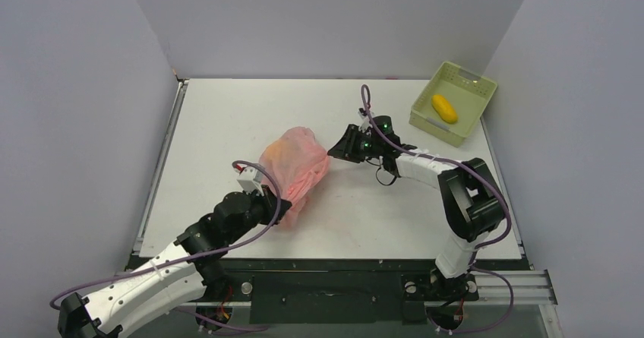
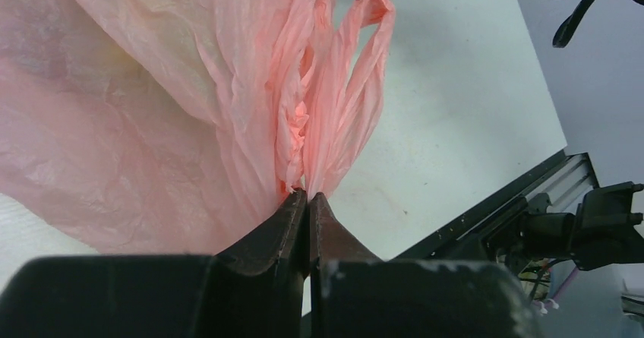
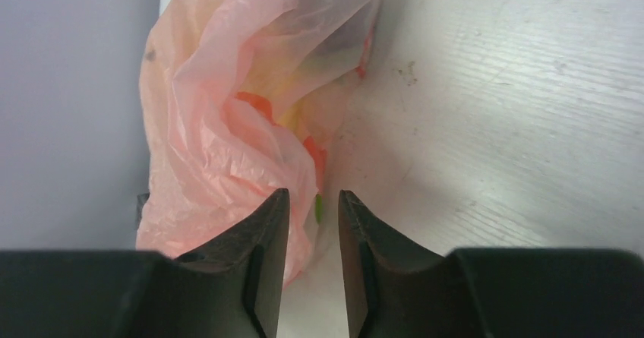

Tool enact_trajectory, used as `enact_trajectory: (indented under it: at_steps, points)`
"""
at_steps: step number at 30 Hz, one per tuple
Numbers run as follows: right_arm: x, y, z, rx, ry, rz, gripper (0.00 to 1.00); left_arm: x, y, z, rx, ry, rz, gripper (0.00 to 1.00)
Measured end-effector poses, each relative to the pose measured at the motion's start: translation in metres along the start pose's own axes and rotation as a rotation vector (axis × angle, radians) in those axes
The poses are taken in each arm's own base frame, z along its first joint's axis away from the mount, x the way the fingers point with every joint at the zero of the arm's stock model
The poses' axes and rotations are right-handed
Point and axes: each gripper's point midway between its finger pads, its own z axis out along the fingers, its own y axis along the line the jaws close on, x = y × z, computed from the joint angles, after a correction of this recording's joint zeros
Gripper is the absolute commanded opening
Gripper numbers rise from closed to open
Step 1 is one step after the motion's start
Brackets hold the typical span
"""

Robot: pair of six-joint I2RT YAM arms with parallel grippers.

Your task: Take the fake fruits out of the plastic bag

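The pink plastic bag [image 1: 292,163] lies bunched mid-table, with fruit colours showing faintly through it. My left gripper [image 1: 278,203] is at its near end, shut on the bag's twisted handles [image 2: 304,125]; the fingertips [image 2: 295,201] pinch the plastic where the handles gather. My right gripper [image 1: 335,146] is at the bag's right side with its jaws a narrow gap apart [image 3: 313,197] and nothing clamped between them. Through the bag [image 3: 220,140] I see an orange-red patch [image 3: 254,102] and a green sliver [image 3: 318,209]. A yellow-orange oval fruit [image 1: 444,108] lies in the basket.
The pale green slotted basket [image 1: 471,87] stands at the far right corner, by the right wall. Grey walls close in the table on three sides. The table's near edge and black frame rail [image 2: 501,209] run close behind my left gripper.
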Motion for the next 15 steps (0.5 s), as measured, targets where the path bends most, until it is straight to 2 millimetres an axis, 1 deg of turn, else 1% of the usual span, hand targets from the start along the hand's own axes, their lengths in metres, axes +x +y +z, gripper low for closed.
enact_trajectory:
  at_steps: [1,2,3,5,7,10,12,14,15]
  points:
    - [0.000,-0.003,-0.002,0.024,0.000,-0.003,0.40,0.001,-0.001,-0.001,0.008,-0.002,-0.013,0.00]
    - [0.001,-0.005,-0.004,0.041,0.002,-0.005,0.46,0.002,-0.001,-0.002,0.012,-0.002,-0.026,0.00]
    - [0.002,-0.007,-0.007,0.064,0.004,-0.006,0.49,0.003,-0.001,-0.003,0.015,-0.001,-0.035,0.00]
    - [0.003,-0.007,-0.016,0.093,-0.009,-0.010,0.59,0.004,-0.002,-0.002,0.022,0.001,-0.052,0.00]
    - [0.006,-0.001,-0.027,0.106,-0.024,-0.020,0.63,0.004,-0.005,0.000,0.028,0.004,-0.065,0.00]
    - [0.021,0.018,-0.044,0.093,-0.057,-0.052,0.65,0.006,-0.007,0.003,0.036,0.009,-0.079,0.00]
    - [0.038,0.031,-0.051,0.059,-0.073,-0.049,0.65,0.007,-0.008,0.004,0.046,0.010,-0.090,0.00]
    - [0.057,0.036,-0.053,0.024,-0.079,-0.022,0.65,0.009,-0.008,0.003,0.053,0.010,-0.102,0.00]
    - [0.065,0.035,-0.052,0.016,-0.077,-0.003,0.65,0.010,-0.007,0.003,0.055,0.012,-0.108,0.00]
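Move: The right hand hangs just off the bag's right flank; the bag's gathered mouth is about 9 cm back and 8 cm to its left, near its own height. The left gripper, pinching those gathers, is some 16 cm back and 13 cm left of the right hand, 4 cm higher; the yellow fruit inside the bag lies about 15 cm left, 1 cm ahead and 7 cm lower. From the left hand the mouth is roughly 7 cm ahead, 5 cm right, slightly below. The right hand, already starting to open, spreads its fingers to about two-thirds and swings back towards the robot by about 9 cm, drifting a little right and then left again as it climbs roughly 2 cm, which brings it beside the bag's gathered mouth with the fingers still pointing left and down at the plastic. The left hand keeps its shut pinch on the gathers and holds them nearly still, rolling only some 5 degrees; whether the right fingers touch the plastic can't be seen. ##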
